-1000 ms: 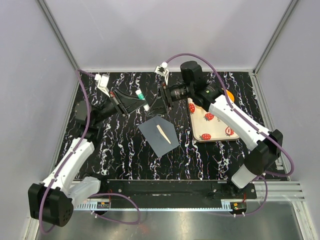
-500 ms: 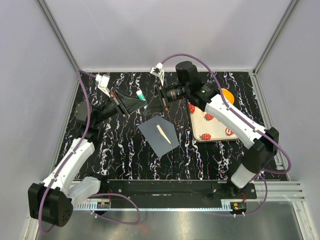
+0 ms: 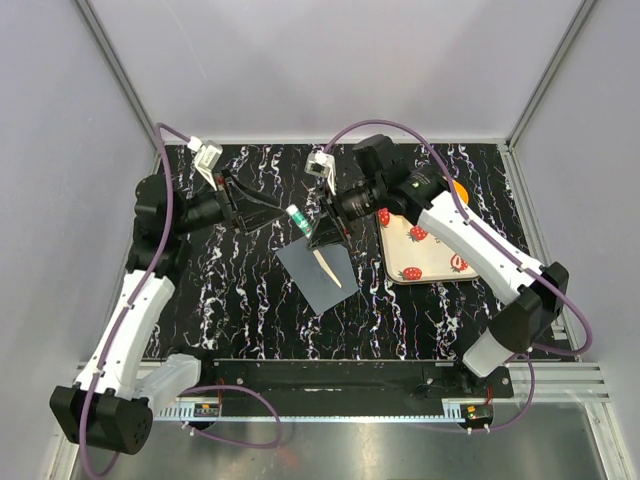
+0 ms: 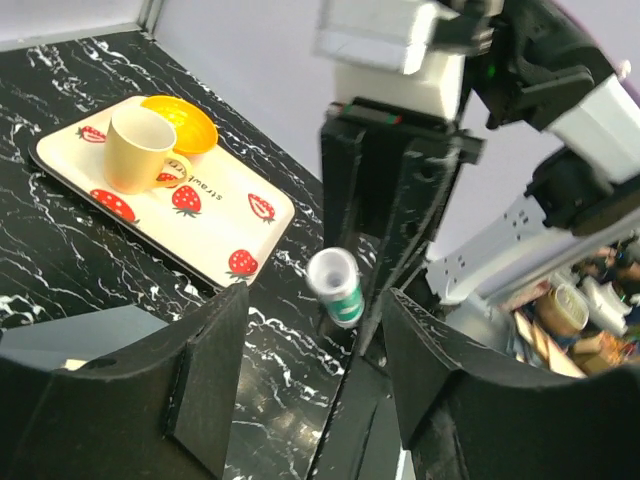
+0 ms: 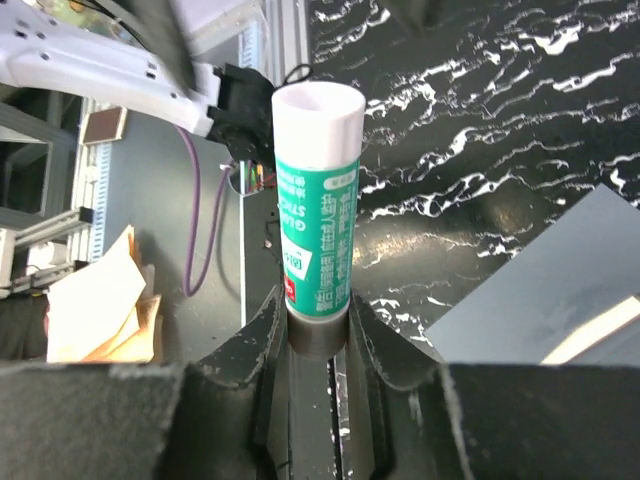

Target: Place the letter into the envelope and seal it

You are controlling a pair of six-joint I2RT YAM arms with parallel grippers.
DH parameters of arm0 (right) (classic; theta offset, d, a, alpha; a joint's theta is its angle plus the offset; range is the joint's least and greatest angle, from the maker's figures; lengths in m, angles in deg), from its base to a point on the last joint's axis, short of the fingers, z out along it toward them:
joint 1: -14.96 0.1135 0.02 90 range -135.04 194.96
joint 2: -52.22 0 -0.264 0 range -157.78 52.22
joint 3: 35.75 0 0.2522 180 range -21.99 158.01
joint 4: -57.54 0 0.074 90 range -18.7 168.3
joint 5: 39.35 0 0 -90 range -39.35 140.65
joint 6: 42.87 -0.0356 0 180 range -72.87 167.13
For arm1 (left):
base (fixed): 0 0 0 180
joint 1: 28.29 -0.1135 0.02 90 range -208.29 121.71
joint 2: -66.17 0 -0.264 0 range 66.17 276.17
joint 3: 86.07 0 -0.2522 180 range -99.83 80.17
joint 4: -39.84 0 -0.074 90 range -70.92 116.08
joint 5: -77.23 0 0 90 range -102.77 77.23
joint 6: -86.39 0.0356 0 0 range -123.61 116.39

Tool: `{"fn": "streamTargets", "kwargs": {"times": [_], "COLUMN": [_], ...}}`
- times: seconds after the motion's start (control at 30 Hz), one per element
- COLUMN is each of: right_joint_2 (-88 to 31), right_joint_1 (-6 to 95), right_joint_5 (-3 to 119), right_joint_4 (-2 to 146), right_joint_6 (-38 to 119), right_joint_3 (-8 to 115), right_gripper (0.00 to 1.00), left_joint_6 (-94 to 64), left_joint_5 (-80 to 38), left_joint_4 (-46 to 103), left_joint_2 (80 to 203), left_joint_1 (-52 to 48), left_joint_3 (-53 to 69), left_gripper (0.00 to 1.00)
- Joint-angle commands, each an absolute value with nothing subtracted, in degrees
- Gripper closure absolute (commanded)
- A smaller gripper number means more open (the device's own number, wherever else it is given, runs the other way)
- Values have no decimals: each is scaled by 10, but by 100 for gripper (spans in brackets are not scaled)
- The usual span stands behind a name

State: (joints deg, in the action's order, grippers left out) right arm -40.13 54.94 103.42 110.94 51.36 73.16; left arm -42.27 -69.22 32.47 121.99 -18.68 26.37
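Note:
The dark grey envelope (image 3: 318,272) lies flat mid-table, and only a narrow tan strip of the letter (image 3: 328,268) shows on it. My right gripper (image 3: 313,231) is high above the envelope's far corner, shut on a green-and-white glue stick (image 3: 297,219). In the right wrist view the glue stick (image 5: 316,230) stands upright between the fingers (image 5: 262,335) of the right gripper (image 5: 315,312), with the envelope (image 5: 560,290) and letter strip (image 5: 588,342) to the right. My left gripper (image 3: 268,207) is open and empty, left of the stick. The left wrist view shows the left gripper (image 4: 315,325) facing the glue stick (image 4: 337,288).
A strawberry-printed cream tray (image 3: 432,262) sits right of the envelope, with an orange bowl (image 4: 183,122) and a yellow cup (image 4: 138,148) on it. The right forearm crosses over the tray. Grey walls close in the table at the back and both sides.
The glue stick has passed from my left gripper to my right. The left gripper opened and drew back to the left. The right gripper carried the stick down towards the envelope.

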Motion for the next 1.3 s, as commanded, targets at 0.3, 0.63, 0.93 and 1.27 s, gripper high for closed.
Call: {"fn": "streamTargets", "kwargs": {"times": [0.3, 0.63, 0.93, 1.27], "right_joint_2": [-406, -420, -419, -419], "right_joint_1": [566, 588, 600, 604], "right_joint_5": [946, 920, 911, 906], "right_joint_4": [1286, 1307, 1310, 1306], "right_joint_6": [659, 670, 673, 673], "right_joint_3": [803, 815, 815, 817], "right_gripper": [100, 100, 100, 100], "left_joint_6": [-287, -258, -311, -340], "left_joint_5": [-741, -742, -740, -747], "left_joint_4": [166, 126, 171, 189], "left_joint_2": [1237, 1257, 1265, 1276], "left_joint_1": [-152, -113, -105, -100], "left_joint_3": [205, 185, 204, 213], "left_gripper": [43, 45, 60, 76]}}
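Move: The right hand still grips the glue stick's base; the stick's middle sits about 3 cm above that hand, 2 cm left and 1 cm ahead. From the open left hand it lies roughly 4 cm to the right, 2 cm back and 3 cm lower. The grey envelope, letter inside, lies some 22 cm below the left hand, about 8 cm right and 1 cm ahead. Sinking rightward and back some 6 cm, the left hand closes on the white end; the right lowers, still gripping. ##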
